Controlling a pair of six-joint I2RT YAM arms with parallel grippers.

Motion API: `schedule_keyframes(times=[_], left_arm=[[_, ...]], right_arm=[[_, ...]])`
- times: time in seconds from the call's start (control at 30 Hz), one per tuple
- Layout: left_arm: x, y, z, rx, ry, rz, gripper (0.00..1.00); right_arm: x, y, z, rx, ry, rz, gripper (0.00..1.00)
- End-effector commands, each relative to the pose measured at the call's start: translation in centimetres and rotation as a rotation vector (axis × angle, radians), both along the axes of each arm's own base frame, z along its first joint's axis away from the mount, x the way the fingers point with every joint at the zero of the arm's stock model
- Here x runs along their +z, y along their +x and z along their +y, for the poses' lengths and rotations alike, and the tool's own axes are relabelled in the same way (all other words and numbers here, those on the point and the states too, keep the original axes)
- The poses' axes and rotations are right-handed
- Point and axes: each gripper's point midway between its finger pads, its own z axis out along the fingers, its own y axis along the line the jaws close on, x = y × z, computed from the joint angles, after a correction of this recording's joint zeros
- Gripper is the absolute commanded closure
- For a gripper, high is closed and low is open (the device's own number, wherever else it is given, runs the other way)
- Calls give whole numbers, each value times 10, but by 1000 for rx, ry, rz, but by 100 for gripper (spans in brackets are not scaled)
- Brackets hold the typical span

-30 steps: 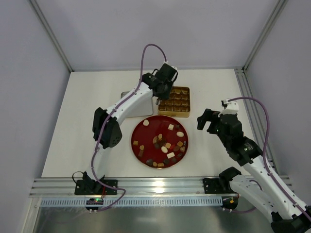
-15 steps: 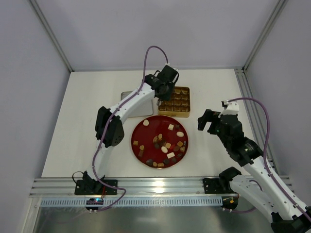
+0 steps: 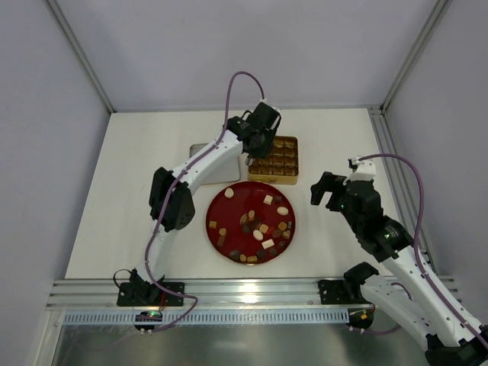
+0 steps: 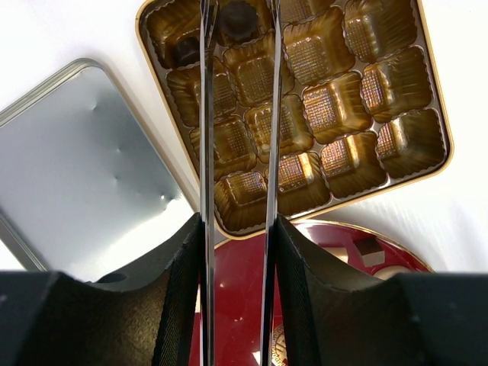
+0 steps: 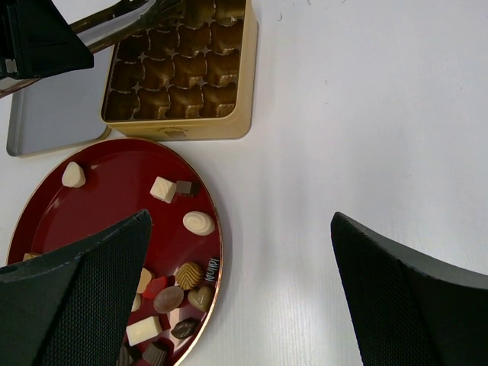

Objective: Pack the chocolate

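Several chocolates (image 3: pixel 259 226) in dark brown, caramel and cream lie on the red plate (image 3: pixel 229 214); they also show in the right wrist view (image 5: pixel 198 223). The gold tin (image 3: pixel 285 161) stands just beyond the plate. My left gripper (image 3: pixel 258 136) (image 4: pixel 238 229) is partly open, holding metal tongs (image 4: pixel 207 152), whose blades reach over the tin's (image 4: pixel 427 91) left side. A dark chocolate (image 4: pixel 238 19) sits in a far cell between the tong tips. I cannot tell if they pinch it. Another dark chocolate (image 4: pixel 187 50) fills the corner cell. My right gripper (image 3: pixel 329 189) (image 5: pixel 240 221) is open and empty, right of the plate.
The silver tin lid (image 3: pixel 207 162) lies flat left of the tin, touching it; it also shows in the left wrist view (image 4: pixel 76 168) and the right wrist view (image 5: pixel 46 114). White table (image 5: pixel 343 114) lies right of the tin. Frame rails run along the edges.
My left gripper has shifted slightly down and right over the tin's far left part. The right arm has not moved.
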Motion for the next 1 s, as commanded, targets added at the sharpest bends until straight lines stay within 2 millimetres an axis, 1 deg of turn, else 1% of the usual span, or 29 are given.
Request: schedule_keyframes(times=[0.0,0.07,0.1,0.2,0.23,0.27,0.3,0.33,0.37,0.4,0.43,0.47,0.5,0.53,0.57,0.6,0.63,0.67,0.73,0.77,0.8,0.83,0.87,0.9,0.93,0.97], left_arm=[[65,9,0,1,-81,-139,59],[74,8,3,5,-87,-154,59],[83,6,3,0,-101,-164,59],[93,1,8,2,-109,-166,59],[102,-2,10,3,-120,-174,59],[103,-6,12,2,-117,-171,59],[105,-9,15,5,-117,-164,59],[117,-17,18,5,-143,-170,59],[110,-22,22,6,-136,-150,59],[113,-27,25,8,-147,-147,59],[123,-35,28,10,-175,-150,60],[114,-44,33,10,-166,-122,59],[112,-50,35,9,-171,-107,60],[111,-57,36,14,-189,-90,60],[110,-69,43,14,-192,-77,60],[108,-76,45,9,-195,-67,60],[110,-83,48,9,-200,-61,60],[110,-97,53,1,-195,-56,60],[111,-112,56,-10,-198,-50,60],[102,-124,58,-26,-177,-24,60],[109,-135,62,-37,-182,-31,59],[107,-141,64,-44,-172,-25,60],[96,-152,71,-43,-141,0,60],[100,-162,72,-56,-144,-9,60],[90,-170,77,-55,-127,11,59],[87,-178,78,-56,-131,22,60]], right_arm=[[21,3,-3,-11,2,-56,0],[20,3,-3,-10,0,-55,0],[19,4,-2,-12,-2,-53,0],[19,6,-3,-13,-7,-51,0],[18,6,-3,-14,-11,-48,0],[19,6,-3,-13,-12,-51,0],[19,7,-2,-13,-13,-52,0],[20,7,-2,-13,-15,-53,0],[19,8,-1,-10,-16,-52,0],[19,9,-2,-10,-20,-52,0],[20,9,-2,-11,-22,-54,0],[19,10,-1,-7,-23,-52,0],[20,10,-1,-7,-22,-54,0],[20,10,0,-4,-20,-55,0],[21,11,1,-1,-13,-59,0],[20,11,2,3,-13,-58,0],[19,11,2,2,-10,-58,0],[19,12,3,2,-8,-59,0],[14,12,4,5,-8,-52,0],[14,13,4,6,-6,-52,0],[10,13,5,7,-7,-45,0],[9,13,5,9,-9,-41,0],[7,13,5,7,-10,-40,0],[6,13,6,11,-12,-37,0],[6,14,6,10,-10,-36,0],[6,14,6,8,-10,-37,0]])
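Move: The left hand already grips the tongs, their tips reaching ahead over the box's far left cells. The plate they go to next has its middle about 18 cm back, 3 cm left and 14 cm below this hand. The box's middle is roughly 6 cm ahead and 5 cm right, the tray's some 5 cm ahead and 16 cm left; the plate's white square chocolate lies about 10 cm back and 3 cm right. From the right hand the plate's middle is 21 cm left, level ahead and 20 cm below. The left hand lifts the tongs up and clear of the box's far left cells, rising some 10 cm before it swings back and to its left. It then carries them across to above the plate, ending about 15 cm back and 7 cm left of its start and sinking slightly at the end, while the fingers keep the same half-open hold on the tongs and the wrist tilts by less than ten degrees. ##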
